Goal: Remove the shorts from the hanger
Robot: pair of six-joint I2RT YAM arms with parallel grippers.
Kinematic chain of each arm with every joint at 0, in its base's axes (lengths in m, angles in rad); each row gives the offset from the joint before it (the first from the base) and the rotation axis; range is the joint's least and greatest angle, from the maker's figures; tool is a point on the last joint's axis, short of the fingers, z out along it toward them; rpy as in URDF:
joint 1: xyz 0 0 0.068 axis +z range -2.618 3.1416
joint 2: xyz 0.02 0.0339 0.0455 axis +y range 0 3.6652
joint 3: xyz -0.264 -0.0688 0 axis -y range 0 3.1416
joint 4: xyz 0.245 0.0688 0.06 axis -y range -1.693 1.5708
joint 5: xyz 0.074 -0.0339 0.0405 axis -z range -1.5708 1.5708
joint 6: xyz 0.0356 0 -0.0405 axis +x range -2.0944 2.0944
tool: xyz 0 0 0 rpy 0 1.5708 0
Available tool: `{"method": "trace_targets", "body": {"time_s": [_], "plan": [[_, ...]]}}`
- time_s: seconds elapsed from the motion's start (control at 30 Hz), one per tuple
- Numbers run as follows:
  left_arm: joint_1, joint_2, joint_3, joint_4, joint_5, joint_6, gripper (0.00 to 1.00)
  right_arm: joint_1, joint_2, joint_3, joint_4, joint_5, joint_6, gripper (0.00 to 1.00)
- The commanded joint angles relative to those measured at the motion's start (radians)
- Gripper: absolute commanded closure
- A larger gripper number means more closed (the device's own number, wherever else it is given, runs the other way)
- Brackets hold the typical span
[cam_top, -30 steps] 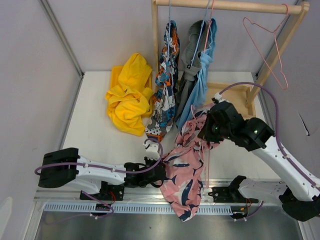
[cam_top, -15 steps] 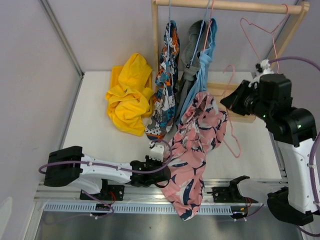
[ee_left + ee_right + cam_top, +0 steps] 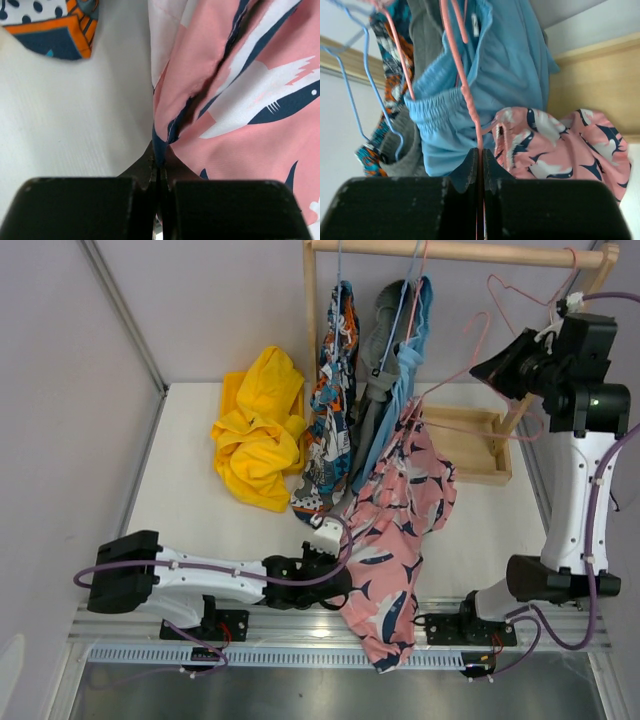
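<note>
The pink shorts (image 3: 400, 530) with navy-white print hang stretched between both grippers. Their upper end is still caught on one end of a pink hanger (image 3: 450, 380). My right gripper (image 3: 482, 368), raised high at the right near the rail, is shut on that hanger's wire (image 3: 480, 142), with the pink shorts (image 3: 560, 150) just beyond it. Low near the table's front edge, my left gripper (image 3: 338, 590) is shut on the navy hem (image 3: 159, 150) of the pink shorts (image 3: 250, 100). The printed blue-orange shorts (image 3: 335, 410), grey shorts (image 3: 375, 370) and light blue shorts (image 3: 405, 390) hang on the rack.
The yellow shorts (image 3: 258, 430) lie crumpled on the table at the back left. The wooden rail (image 3: 460, 252) carries an empty pink hanger (image 3: 520, 295) close to my right gripper. The rack's wooden base (image 3: 470, 450) sits below. A blue hanger (image 3: 350, 100) holds hanging clothes.
My right arm has swung up and to the right with the pink hanger, lifting and stretching the pink shorts. My left gripper has kept hold of the hem and risen slightly.
</note>
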Motion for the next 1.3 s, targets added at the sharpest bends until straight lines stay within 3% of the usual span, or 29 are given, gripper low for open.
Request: {"method": "trace_targets", "body": {"time_s": [0.0,0.13,0.2,0.37,0.57,0.73,0.8,0.9,0.93,1.07,1.27], "plan": [[-0.003,-0.025,-0.042,0.006,0.03,-0.011,1.0,-0.125,0.029,0.226,0.073,-0.125,0.024,1.0],[0.042,0.03,0.018,0.091,0.05,0.125,1.0,-0.22,0.038,0.271,0.071,-0.262,0.092,1.0],[0.135,0.117,0.07,0.157,0.093,0.214,1.0,-0.231,-0.009,0.227,0.065,-0.287,0.104,1.0],[0.339,0.341,0.383,0.201,0.177,0.396,1.0,-0.224,-0.16,0.032,0.059,-0.33,0.112,1.0],[0.483,0.551,0.856,0.067,0.222,0.463,1.0,-0.069,-0.35,-0.229,0.006,-0.256,0.078,1.0],[0.551,0.57,1.018,0.0,0.226,0.457,1.0,-0.032,-0.402,-0.248,-0.088,-0.12,0.014,1.0],[0.55,0.544,1.007,0.001,0.242,0.463,1.0,-0.032,-0.398,-0.214,-0.093,-0.057,-0.008,1.0],[0.522,0.467,0.841,0.032,0.239,0.422,1.0,-0.042,-0.324,-0.055,-0.099,0.0,-0.029,1.0],[0.513,0.441,0.681,0.046,0.231,0.405,1.0,-0.047,-0.3,-0.01,-0.097,0.012,-0.034,1.0],[0.404,0.259,0.35,0.11,0.184,0.304,1.0,-0.101,-0.148,0.186,-0.088,-0.003,-0.037,1.0],[0.28,-0.109,0.145,-0.143,0.095,0.16,1.0,-0.142,-0.01,0.216,0.079,-0.001,0.003,1.0]]}}
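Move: The pink shorts are already in the left hand's shut fingers by their left edge, waist end some 18 cm ahead, 12 right and 10 higher. They will be swung at the light blue shorts, about 28 ahead, 10 right and 18 up; the patterned shorts hang about 25 ahead, 2 left, 15 up. From the right hand, holding the pink hanger, that waist end is roughly 4 back, 12 left, 26 below; the rail is 8 ahead and 15 up. The pink shorts, still pinched by the left hand, are flung about 26 cm forward, 9 to the right and, late on, 12 up towards the light blue shorts, then drawn quickly back and down most of the way. The right hand keeps the pink hanger, lifts it slightly rightward, pulls back some 13 cm, then brings it forward and up again, fingers tilting up. ##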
